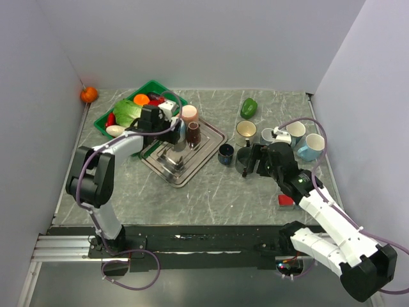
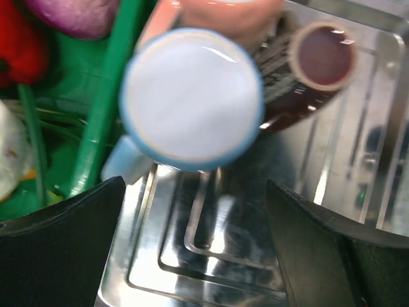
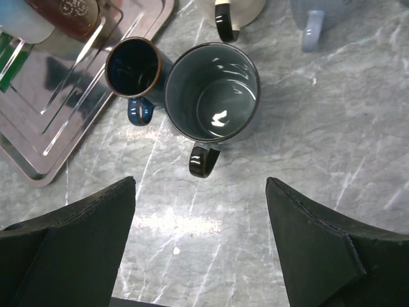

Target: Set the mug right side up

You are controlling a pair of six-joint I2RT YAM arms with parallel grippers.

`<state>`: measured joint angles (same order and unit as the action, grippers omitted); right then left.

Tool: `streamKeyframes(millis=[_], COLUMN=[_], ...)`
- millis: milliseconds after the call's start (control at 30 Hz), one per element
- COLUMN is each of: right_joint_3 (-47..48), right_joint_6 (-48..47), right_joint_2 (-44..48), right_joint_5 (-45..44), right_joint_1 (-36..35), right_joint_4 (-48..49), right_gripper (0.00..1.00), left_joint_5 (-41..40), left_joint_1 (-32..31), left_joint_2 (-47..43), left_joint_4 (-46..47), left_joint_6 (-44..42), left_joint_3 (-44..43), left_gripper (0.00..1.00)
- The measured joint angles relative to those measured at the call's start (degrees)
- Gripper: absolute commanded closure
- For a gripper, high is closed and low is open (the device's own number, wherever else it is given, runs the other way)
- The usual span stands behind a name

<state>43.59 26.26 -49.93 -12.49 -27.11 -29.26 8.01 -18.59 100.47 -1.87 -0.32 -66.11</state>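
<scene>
An upside-down mug (image 2: 192, 96), pale blue with a flat white base facing up, stands at the left edge of the steel tray (image 2: 211, 249); its handle (image 2: 124, 160) points toward the green basket. My left gripper (image 2: 195, 192) hovers just above and short of it, jaws wide open and holding nothing. In the top view this gripper (image 1: 160, 121) sits over the tray's (image 1: 167, 171) far left corner. My right gripper (image 3: 199, 185) is open above the bare table, just near of an upright grey mug (image 3: 212, 91).
A brown cup (image 2: 319, 64), base up, and a pink cup (image 1: 189, 114) stand on the tray beside the mug. The green basket (image 1: 106, 120) of vegetables adjoins the tray. A small dark blue mug (image 3: 133, 67), a cream mug (image 1: 245, 132), more mugs (image 1: 311, 147) and a green pepper (image 1: 249, 107) lie to the right.
</scene>
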Motion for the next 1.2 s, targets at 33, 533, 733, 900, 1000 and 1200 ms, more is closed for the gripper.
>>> streamKeyframes(millis=[33, 533, 733, 900, 1000, 1200], right_joint_3=[0.0, 0.0, 0.0, 0.0, -0.02, -0.09], right_joint_6=[-0.15, -0.39, -0.33, -0.15, -0.13, -0.13], right_joint_2=[0.44, 1.53, 1.53, 1.46, 1.36, 0.9], right_joint_5=[-0.02, 1.46, 1.66, 2.19, 2.6, 3.02], right_joint_1=[0.24, 1.4, 1.4, 1.4, 1.4, 1.4], right_joint_4=[-0.28, -2.1, -2.14, -2.12, -2.1, -2.03], right_gripper=[0.11, 0.12, 0.12, 0.13, 0.13, 0.14], left_joint_5=[0.72, 8.81, 10.19, 11.02, 11.65, 12.09], left_joint_1=[0.83, 3.65, 4.72, 4.87, 4.87, 4.79], left_joint_2=[1.05, 5.9, 8.68, 8.57, 7.8, 6.54], left_joint_4=[-0.22, -1.99, -2.49, -1.84, -1.79, -2.01], left_joint_6=[-0.68, -6.58, -6.54, -6.03, -5.18, -3.32], left_joint_3=[-0.68, -7.54, -8.02, -6.69, -4.13, -1.03], left_gripper=[0.04, 0.04, 0.06, 0.23, 0.35, 0.48])
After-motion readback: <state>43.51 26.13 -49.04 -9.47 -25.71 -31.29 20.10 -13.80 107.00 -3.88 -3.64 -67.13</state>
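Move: Just ahead of the left hand, the upside-down light-blue mug has its middle about 5 cm forward, 3 cm right and 5 cm below, its handle on the near side. The brown mug stands some 7 cm to the right of it and a bit nearer, the peach mug about 5 cm farther out and 5 cm right of it. The green crate's middle is roughly 10 cm ahead and 10 cm left of the hand. From the right hand, the light-blue mug is about 23 cm ahead, 25 cm left and 12 cm lower. Easing forward about 3 cm towards the light-blue mug while turning slightly clockwise, the left hand then sinks some 4 cm and draws back about as far, its fingertips tipping down a little. The fingers come down on either side of the handle and close from wide open to a bit over half; a grip on the handle can't be seen yet. ##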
